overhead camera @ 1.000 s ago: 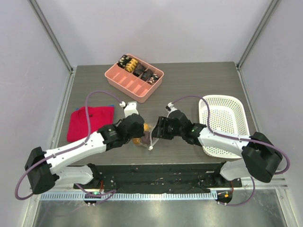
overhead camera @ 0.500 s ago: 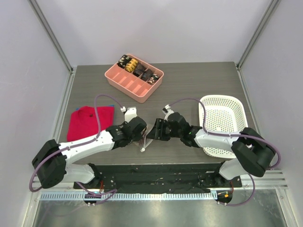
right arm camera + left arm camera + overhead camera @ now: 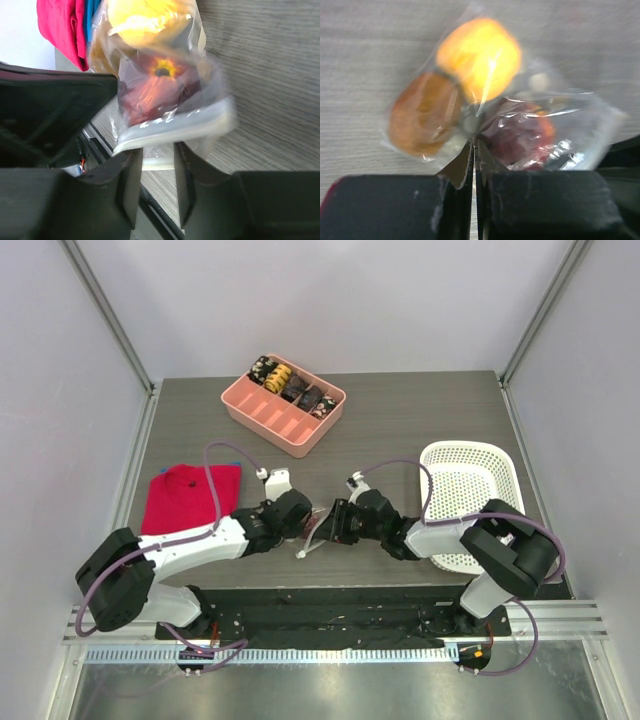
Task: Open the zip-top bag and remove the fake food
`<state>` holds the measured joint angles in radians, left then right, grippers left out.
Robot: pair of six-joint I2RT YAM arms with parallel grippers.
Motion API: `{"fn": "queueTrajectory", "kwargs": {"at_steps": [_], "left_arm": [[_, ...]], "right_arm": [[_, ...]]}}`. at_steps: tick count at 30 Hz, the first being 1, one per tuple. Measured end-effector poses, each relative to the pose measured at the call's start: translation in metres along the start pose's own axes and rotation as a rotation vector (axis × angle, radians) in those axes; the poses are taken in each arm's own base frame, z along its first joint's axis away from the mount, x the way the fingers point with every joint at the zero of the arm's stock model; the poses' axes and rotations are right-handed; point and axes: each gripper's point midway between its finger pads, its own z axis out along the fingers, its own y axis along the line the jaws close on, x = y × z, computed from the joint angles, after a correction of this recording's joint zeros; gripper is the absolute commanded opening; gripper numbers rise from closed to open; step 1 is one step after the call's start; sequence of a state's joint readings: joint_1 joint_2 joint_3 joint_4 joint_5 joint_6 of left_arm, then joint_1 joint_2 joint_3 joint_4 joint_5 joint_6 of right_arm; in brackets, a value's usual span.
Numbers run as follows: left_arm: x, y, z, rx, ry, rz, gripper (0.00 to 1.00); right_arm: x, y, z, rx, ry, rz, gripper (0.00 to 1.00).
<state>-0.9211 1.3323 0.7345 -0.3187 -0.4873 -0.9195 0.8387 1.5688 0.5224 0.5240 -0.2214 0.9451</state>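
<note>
The zip-top bag [image 3: 312, 540] hangs between my two grippers just above the table's near middle. In the left wrist view the left gripper [image 3: 474, 145] is shut on a pinch of the clear bag [image 3: 570, 125]. The fake food shows through the plastic: an orange piece [image 3: 480, 55], a duller orange-brown piece [image 3: 422, 120] and a dark red piece [image 3: 517, 135]. In the right wrist view the right gripper [image 3: 157, 155] stands open under the white zip strip [image 3: 175, 127]. A thin flap of plastic hangs into the gap and the fingers [image 3: 127, 185] are not pressed on it.
A pink divided tray [image 3: 284, 415] with dark and striped pieces stands at the back. A white mesh basket [image 3: 470, 495] sits on the right, under the right arm's cable. A red folded cloth [image 3: 190, 498] lies on the left. The black base rail [image 3: 330, 605] runs in front of the bag.
The left gripper has shut on the bag. Both grippers have drawn together at the table's near middle, and the right jaws have narrowed around the zip edge.
</note>
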Motion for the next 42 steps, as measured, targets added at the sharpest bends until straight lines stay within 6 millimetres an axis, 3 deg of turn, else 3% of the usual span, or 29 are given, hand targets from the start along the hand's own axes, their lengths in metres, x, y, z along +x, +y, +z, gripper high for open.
{"fn": "queueTrajectory", "kwargs": {"at_steps": [5, 13, 17, 24, 28, 34, 42], "left_arm": [[0.027, 0.022, 0.008, -0.056, 0.06, 0.03, 0.01], [0.032, 0.023, 0.011, -0.059, 0.074, 0.051, 0.0], [0.022, 0.021, 0.002, -0.038, 0.051, 0.036, 0.01], [-0.018, 0.007, -0.019, 0.009, -0.053, -0.014, 0.01], [-0.024, 0.006, -0.006, -0.025, -0.051, 0.008, 0.0], [-0.012, 0.005, 0.023, -0.052, -0.024, 0.073, 0.0], [-0.001, -0.007, 0.038, 0.007, -0.004, 0.094, 0.0]], "right_arm": [[-0.006, 0.004, 0.001, -0.019, -0.029, -0.007, 0.56], [-0.009, 0.0, 0.006, -0.017, -0.052, -0.019, 0.66], [-0.011, -0.002, 0.007, -0.007, -0.064, -0.038, 0.67], [-0.011, -0.005, 0.008, -0.002, -0.065, -0.053, 0.67], [-0.01, -0.006, 0.009, 0.0, -0.063, -0.053, 0.67], [-0.011, -0.005, 0.01, -0.005, -0.066, -0.059, 0.71], [-0.013, -0.013, 0.013, 0.01, -0.065, -0.079, 0.76]]}}
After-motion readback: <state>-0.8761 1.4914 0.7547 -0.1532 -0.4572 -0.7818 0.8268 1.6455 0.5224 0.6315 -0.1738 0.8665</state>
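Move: The bag's middle lies about 2 cm ahead of the left hand's shut fingertips and 4 cm below, the orange food 5 cm ahead and the dark red food 2 cm ahead and 3 cm right. The bag's mouth is right at the right fingertips, about 1 cm left; from that hand the dark red food is some 4 cm left, 2 cm ahead. Right fingers spread in the bag's mouth; shut left fingers dip, rise 6 cm, then go forward-down onto the bag. ##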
